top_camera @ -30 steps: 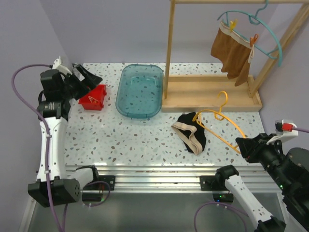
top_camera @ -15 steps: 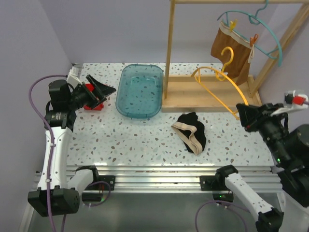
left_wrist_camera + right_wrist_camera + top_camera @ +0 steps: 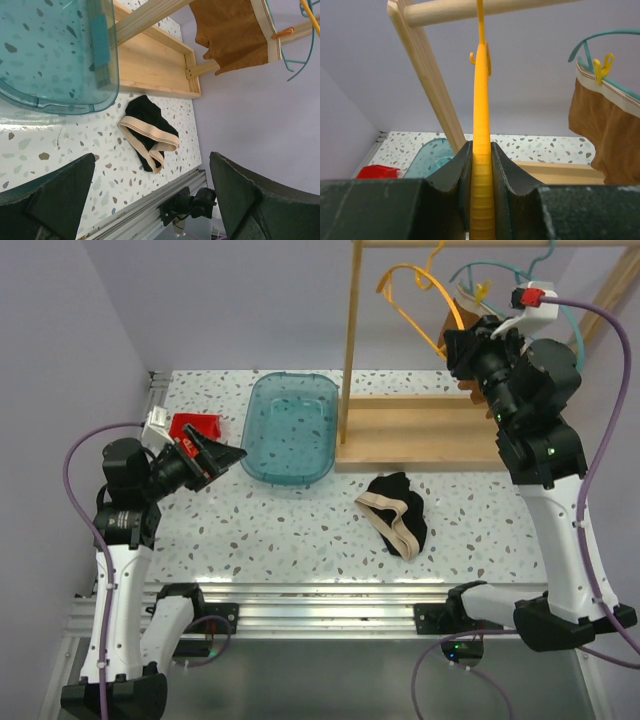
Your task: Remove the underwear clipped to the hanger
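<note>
The black underwear [image 3: 396,512] with a beige waistband lies loose on the table, also in the left wrist view [image 3: 148,131]. The rust-brown underwear [image 3: 615,145] hangs clipped to a teal hanger [image 3: 600,37] on the wooden rack [image 3: 350,340]; in the top view my right arm hides most of it. My right gripper [image 3: 458,345] is shut on an empty orange hanger [image 3: 481,100], holding it up by the rack's top rail [image 3: 470,10]. My left gripper [image 3: 222,455] stands open above the table's left side, holding nothing.
A teal plastic basin [image 3: 288,427] sits at the back centre, and a red object [image 3: 195,426] lies to its left. The rack's wooden base [image 3: 430,435] fills the back right. A yellow clip [image 3: 601,67] and an orange clip [image 3: 282,34] pin the brown garment.
My right arm has lifted the orange hanger from the table's near right up to the rack's top rail. My left gripper has swung off the red object toward the table's middle.
</note>
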`<state>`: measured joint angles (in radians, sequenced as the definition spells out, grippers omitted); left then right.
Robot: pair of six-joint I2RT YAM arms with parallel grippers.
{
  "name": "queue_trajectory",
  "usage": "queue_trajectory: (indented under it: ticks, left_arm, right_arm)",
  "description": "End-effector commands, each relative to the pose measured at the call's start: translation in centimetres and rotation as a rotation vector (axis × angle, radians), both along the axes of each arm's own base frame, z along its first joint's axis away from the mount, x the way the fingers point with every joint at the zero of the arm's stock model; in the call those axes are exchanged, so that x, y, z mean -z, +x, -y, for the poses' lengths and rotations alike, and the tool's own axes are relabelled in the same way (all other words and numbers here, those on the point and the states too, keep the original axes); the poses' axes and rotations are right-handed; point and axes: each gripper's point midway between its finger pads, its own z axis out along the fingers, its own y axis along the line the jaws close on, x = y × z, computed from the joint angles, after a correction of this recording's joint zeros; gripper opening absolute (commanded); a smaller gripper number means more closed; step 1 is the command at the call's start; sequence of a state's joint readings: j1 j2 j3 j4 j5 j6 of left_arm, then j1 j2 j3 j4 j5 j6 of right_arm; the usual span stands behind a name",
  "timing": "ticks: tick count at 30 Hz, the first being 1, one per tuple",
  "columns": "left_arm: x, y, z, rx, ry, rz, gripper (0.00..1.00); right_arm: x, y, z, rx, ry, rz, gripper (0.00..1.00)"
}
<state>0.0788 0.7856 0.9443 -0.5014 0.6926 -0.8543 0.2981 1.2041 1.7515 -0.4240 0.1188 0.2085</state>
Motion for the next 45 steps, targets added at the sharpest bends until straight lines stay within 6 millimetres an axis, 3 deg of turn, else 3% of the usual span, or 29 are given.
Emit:
queue_trajectory:
  ticks: [1, 5, 15, 16, 19, 21, 22, 23, 28, 31, 32, 34, 35, 37, 38, 41, 45]
  left_arm:
    - [-0.6, -1.0, 0.5, 0.027, -0.008, 0.016, 1.0]
    - [-0.5, -1.3, 0.5, 0.035, -0.005, 0.01, 1.0]
    - [0.1, -1.3, 0.5, 0.039, 0.0, -0.004, 1.0]
    - [0.2, -1.2, 0.5, 0.041, 0.002, -0.005, 1.0]
    - [-0.3, -1.2, 0.7, 0.053, 0.001, 0.005, 1.0]
    - [-0.8, -1.1, 0.7, 0.057, 0.008, 0.015, 1.0]
    - [-0.9, -1.1, 0.7, 0.06, 0.011, 0.017, 1.0]
    - [-1.0, -1.1, 0.8, 0.063, 0.011, 0.021, 1.0]
    - [-1.2, -0.7, 1.0, 0.075, 0.01, 0.021, 1.0]
    - [-1.5, -0.5, 1.1, 0.08, 0.016, 0.025, 1.0]
    - [-1.4, -0.4, 1.0, 0.077, 0.018, 0.023, 1.0]
    - [-1.4, -0.5, 1.1, 0.079, 0.022, 0.026, 1.0]
    - [-1.2, -0.5, 1.0, 0.072, 0.031, 0.025, 1.0]
    - [-0.5, -0.8, 1.0, 0.072, 0.039, 0.008, 1.0]
    - [-0.2, -0.8, 1.1, 0.078, 0.041, 0.007, 1.0]
    - [1.0, -1.2, 1.3, 0.091, 0.048, -0.017, 1.0]
    - [1.8, -1.8, 1.5, 0.102, 0.063, -0.03, 1.0]
  right_arm:
    - [-6.8, -0.7, 1.1, 0.044, 0.056, 0.196, 0.0]
    - [-3.9, 1.7, 0.7, 0.062, 0.017, 0.074, 0.0]
    - [2.5, 1.9, 1.4, 0.102, -0.057, -0.123, 0.03]
    - [2.7, 1.7, 1.4, 0.1, -0.063, -0.135, 0.11]
    - [2.6, -0.1, 1.9, 0.1, -0.059, -0.159, 0.63]
    - [3.4, -1.7, 2.5, 0.11, -0.048, -0.168, 0.77]
    - [2.2, -3.8, 3.4, 0.121, -0.027, -0.117, 0.86]
    - [3.7, -3.9, 3.6, 0.128, -0.033, -0.137, 0.88]
    - [6.2, -6.3, 5.0, 0.166, -0.081, -0.214, 0.93]
    - [9.7, -8.8, 4.8, 0.12, -0.078, -0.316, 0.94]
    - [12.6, -10.4, 4.2, 0.067, -0.089, -0.387, 0.93]
    - [16.5, -11.9, 3.8, 0.032, -0.079, -0.491, 0.92]
    - [21.2, -12.9, 3.5, 0.008, -0.106, -0.623, 0.92]
    - [25.3, -14.5, 2.7, -0.044, -0.101, -0.733, 0.91]
    - [28.9, -15.4, 2.6, -0.054, -0.118, -0.835, 0.9]
    - [32.2, -16.0, 2.7, -0.044, -0.128, -0.924, 0.9]
    - [33.3, -14.8, 2.0, -0.039, -0.091, -0.939, 0.9]
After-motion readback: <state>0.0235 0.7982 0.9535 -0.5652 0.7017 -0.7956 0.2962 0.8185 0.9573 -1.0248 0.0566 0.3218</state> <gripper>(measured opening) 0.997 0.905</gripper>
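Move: The right hand holds the yellow hanger by its near end, and the spot on the rack's rod where its hook goes is about 14 cm ahead, 3 cm left and 12 cm above. The brown underwear hangs roughly 12 cm ahead and 10 cm right, near hand height. The black underwear lies on the table, some 10 cm back, 5 cm left and 52 cm below. From the left hand the rod spot is about 24 cm ahead, 36 cm right and 34 cm up. The right hand nudges the hanger about 2 cm forward and up, then eases it down past its starting height to settle the hook over the rod, and opens its fingers wide to let go of the near end. It then draws back level, clear of the hanger, and sweeps down fast towards the black underwear, ending some 35 cm lower and 15 cm back with the fingers tipped down by about 55 degrees and still open. ##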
